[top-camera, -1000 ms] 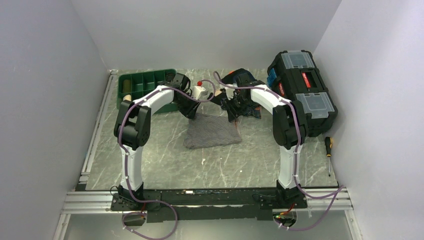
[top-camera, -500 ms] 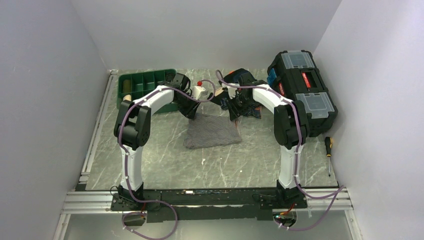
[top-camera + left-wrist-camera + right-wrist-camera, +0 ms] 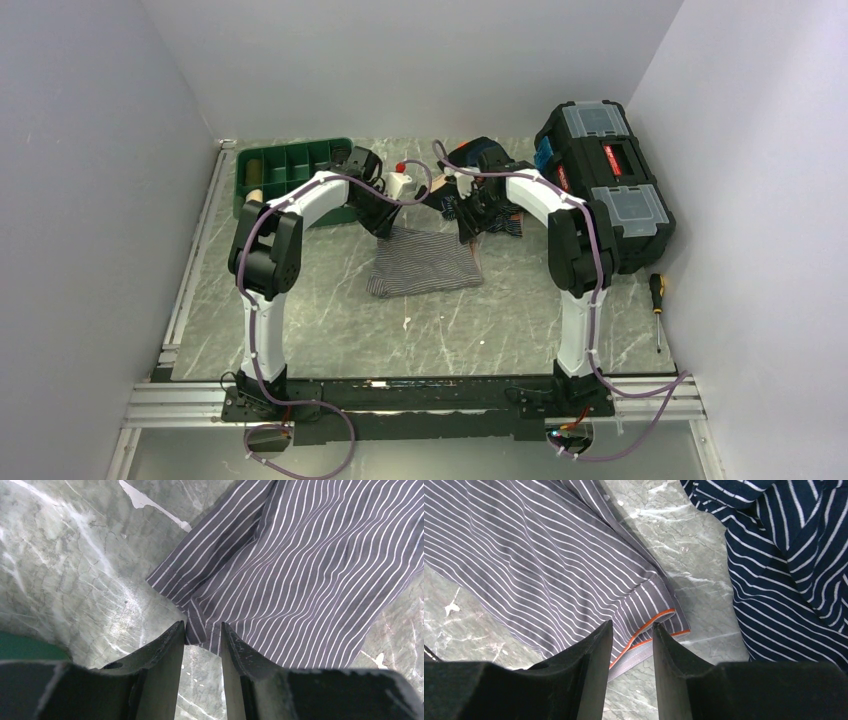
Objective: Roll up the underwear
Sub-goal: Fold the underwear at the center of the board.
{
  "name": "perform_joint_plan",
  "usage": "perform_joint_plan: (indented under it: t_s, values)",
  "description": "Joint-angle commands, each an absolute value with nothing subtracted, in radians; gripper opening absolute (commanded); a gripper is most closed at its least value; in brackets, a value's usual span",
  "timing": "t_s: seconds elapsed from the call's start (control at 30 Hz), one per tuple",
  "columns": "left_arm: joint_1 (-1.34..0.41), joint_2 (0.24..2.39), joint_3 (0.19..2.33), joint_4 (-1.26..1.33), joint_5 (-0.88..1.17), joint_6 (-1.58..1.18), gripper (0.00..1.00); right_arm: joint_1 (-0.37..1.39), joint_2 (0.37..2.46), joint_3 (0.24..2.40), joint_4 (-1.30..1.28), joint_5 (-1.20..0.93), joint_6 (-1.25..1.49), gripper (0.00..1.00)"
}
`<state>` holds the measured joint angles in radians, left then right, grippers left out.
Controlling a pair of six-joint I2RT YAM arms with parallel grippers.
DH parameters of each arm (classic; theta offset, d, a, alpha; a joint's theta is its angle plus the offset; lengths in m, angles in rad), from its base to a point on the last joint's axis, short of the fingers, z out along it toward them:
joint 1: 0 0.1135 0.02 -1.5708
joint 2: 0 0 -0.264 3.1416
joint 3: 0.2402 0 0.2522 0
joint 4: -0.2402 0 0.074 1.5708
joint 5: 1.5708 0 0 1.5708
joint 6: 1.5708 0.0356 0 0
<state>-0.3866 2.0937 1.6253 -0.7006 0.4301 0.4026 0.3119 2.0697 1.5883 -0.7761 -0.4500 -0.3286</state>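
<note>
The underwear (image 3: 425, 262), grey cloth with fine stripes, lies flat in the middle of the table. My left gripper (image 3: 385, 228) is low at its far left corner. In the left wrist view the jaws (image 3: 202, 627) stand apart with the corner hem of the underwear (image 3: 310, 570) lying between the tips and marble showing in the gap. My right gripper (image 3: 467, 232) is at the far right corner. There the jaws (image 3: 632, 626) stand apart astride the orange-trimmed waistband of the underwear (image 3: 539, 565).
A navy striped garment (image 3: 789, 565) lies just right of the right gripper, among dark clothes (image 3: 482, 157) at the back. A black toolbox (image 3: 605, 180) fills the far right, a green tray (image 3: 285, 170) the far left, a screwdriver (image 3: 657, 300) lies at the right edge.
</note>
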Motion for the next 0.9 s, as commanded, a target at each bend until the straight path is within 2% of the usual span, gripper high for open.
perform_joint_plan:
  t_s: [0.0,0.27,0.43,0.67,0.87]
  values:
    - [-0.394,2.073,1.652,-0.705,0.440,0.410,0.38,0.307,2.100,1.636,-0.773,-0.483,-0.318,0.36]
    - [-0.394,2.072,1.660,-0.709,0.442,0.410,0.37,0.299,2.117,1.657,-0.793,-0.520,-0.327,0.13]
    - [-0.394,2.064,1.662,-0.710,0.444,0.411,0.32,0.292,2.064,1.610,-0.776,-0.539,-0.330,0.01]
    - [-0.397,2.059,1.684,-0.739,0.480,0.420,0.00,0.281,1.966,1.549,-0.763,-0.550,-0.332,0.00]
    - [-0.408,2.047,1.682,-0.753,0.483,0.439,0.00,0.274,1.910,1.497,-0.765,-0.554,-0.344,0.00]
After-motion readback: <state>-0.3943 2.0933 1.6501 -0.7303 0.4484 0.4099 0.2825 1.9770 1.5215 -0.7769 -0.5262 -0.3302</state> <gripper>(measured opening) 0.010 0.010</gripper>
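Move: The far left corner of the grey striped underwear already lies between the left fingertips, about 1 cm below; the green tray's middle is some 18 cm to this hand's left and 12 cm farther out. The orange-hemmed far right corner is right under the parted right fingers, roughly 1 cm down. From the right hand, the underwear's middle lies about 5 cm back and 7 cm left, the dark blue striped garment about 6 cm ahead and 4 cm right. Sink the right gripper a little over 1 cm onto the orange-hemmed corner while shutting its fingers to pinch it, then lift about 3.5 cm, easing slightly back. Hold the left gripper almost in place, close its fingers on the far left corner a moment after the right's, and begin raising it by barely 1 cm. ##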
